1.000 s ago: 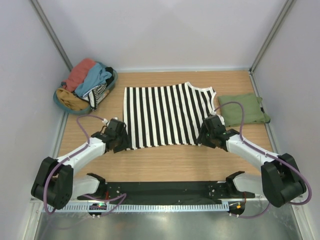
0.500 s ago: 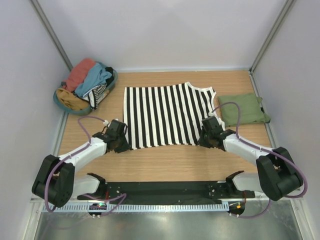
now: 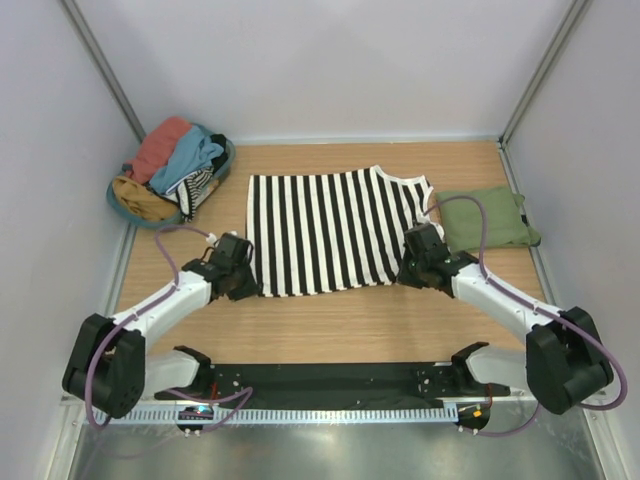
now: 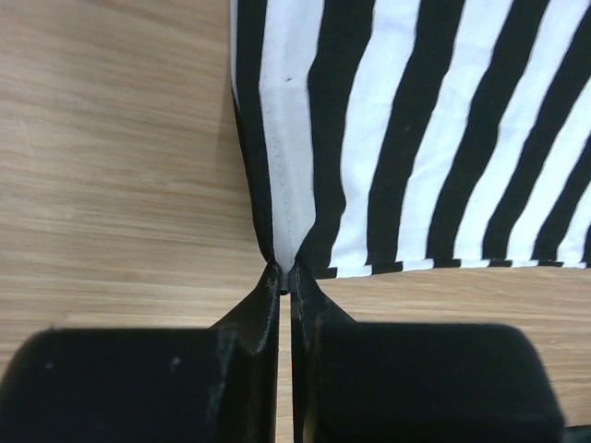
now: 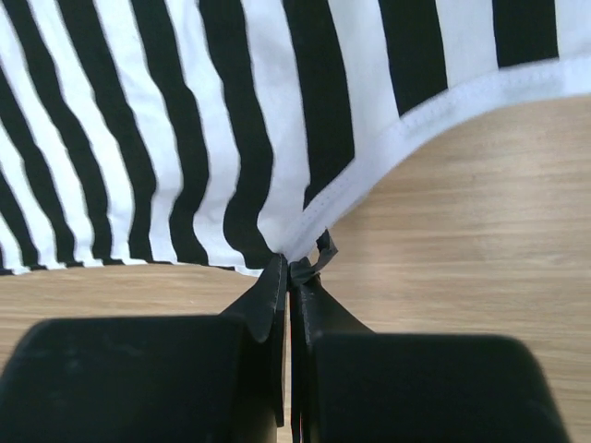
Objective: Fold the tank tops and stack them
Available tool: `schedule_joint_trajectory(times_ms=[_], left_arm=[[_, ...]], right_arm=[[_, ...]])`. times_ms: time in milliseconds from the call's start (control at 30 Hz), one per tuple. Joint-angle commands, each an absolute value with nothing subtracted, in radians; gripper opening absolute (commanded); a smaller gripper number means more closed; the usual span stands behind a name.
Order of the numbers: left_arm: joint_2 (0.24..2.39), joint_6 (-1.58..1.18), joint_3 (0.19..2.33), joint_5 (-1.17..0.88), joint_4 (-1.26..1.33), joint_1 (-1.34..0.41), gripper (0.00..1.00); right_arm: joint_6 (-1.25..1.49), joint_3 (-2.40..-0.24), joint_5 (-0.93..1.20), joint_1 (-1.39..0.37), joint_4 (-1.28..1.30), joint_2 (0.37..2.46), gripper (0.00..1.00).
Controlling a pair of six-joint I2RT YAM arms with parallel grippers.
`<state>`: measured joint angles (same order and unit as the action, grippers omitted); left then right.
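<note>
The black-and-white striped tank top (image 3: 325, 230) lies flat on the wooden table (image 3: 340, 325), stripes running toward me. My left gripper (image 3: 243, 283) is shut on its near left corner; in the left wrist view the corner (image 4: 284, 258) is pinched between the fingertips. My right gripper (image 3: 412, 270) is shut on the near right corner, and the right wrist view shows the white hem (image 5: 305, 242) bunched into the tips. The olive green tank top (image 3: 487, 220) sits folded at the right, just beyond the right arm.
A teal basket (image 3: 127, 205) at the back left holds a salmon-red garment (image 3: 160, 147), a light blue garment (image 3: 188, 158) and more cloth. White walls close in the table on three sides. A black rail (image 3: 320, 380) runs along the near edge.
Both grippers have closed on the striped top's near corners. The near edge has pulled slightly away from me, and both arms have shifted a little.
</note>
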<state>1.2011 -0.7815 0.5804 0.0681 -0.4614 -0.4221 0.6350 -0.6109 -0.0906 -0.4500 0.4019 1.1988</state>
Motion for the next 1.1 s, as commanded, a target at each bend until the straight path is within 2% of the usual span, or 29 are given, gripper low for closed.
schedule_joint_trajectory(times_ms=[0, 167, 567, 867, 1067], left_arm=[[1.229, -0.733, 0.684, 0.077, -0.485, -0.403, 0.00], [1.302, -0.718, 0.814, 0.123, -0.512, -0.394, 0.00], [1.545, -0.704, 1.043, 0.114, -0.500, -0.246, 0.00], [1.730, -0.693, 1.221, 0.092, -0.512, -0.204, 0.00], [1.781, -0.686, 1.298, 0.095, -0.538, -0.187, 0.00]], right_arm=[[0.580, -0.735, -0.124, -0.456, 0.426, 1.238, 0.01], [0.542, -0.891, -0.144, -0.454, 0.431, 1.373, 0.01], [0.508, -1.228, -0.173, -0.396, 0.466, 1.695, 0.01], [0.500, -1.383, -0.166, -0.347, 0.491, 1.831, 0.01], [0.502, -1.430, -0.153, -0.330, 0.486, 1.882, 0.01]])
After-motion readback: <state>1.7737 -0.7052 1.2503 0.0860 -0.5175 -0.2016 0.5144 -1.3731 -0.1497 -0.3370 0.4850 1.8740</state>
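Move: My left hand still pinches the near left corner of the striped tank top, barely above the table; the far left corner lies some 32 cm ahead and 3 cm left. The laundry basket is about 31 cm ahead and 24 cm left. From my right hand, holding the near edge by the armhole, the white-trimmed far right corner is roughly 33 cm ahead and 6 cm left, and the folded green tank top 19 cm ahead, 25 cm right. Keeping both pinches shut, I lift the near edge some 3 to 5 cm in the first few tenths of a second while already driving it forward. I then carry it almost level over the rest of the tank top towards the far edge, both hands together, about 18 cm in all. My left hand turns slightly counter-clockwise on the way. ##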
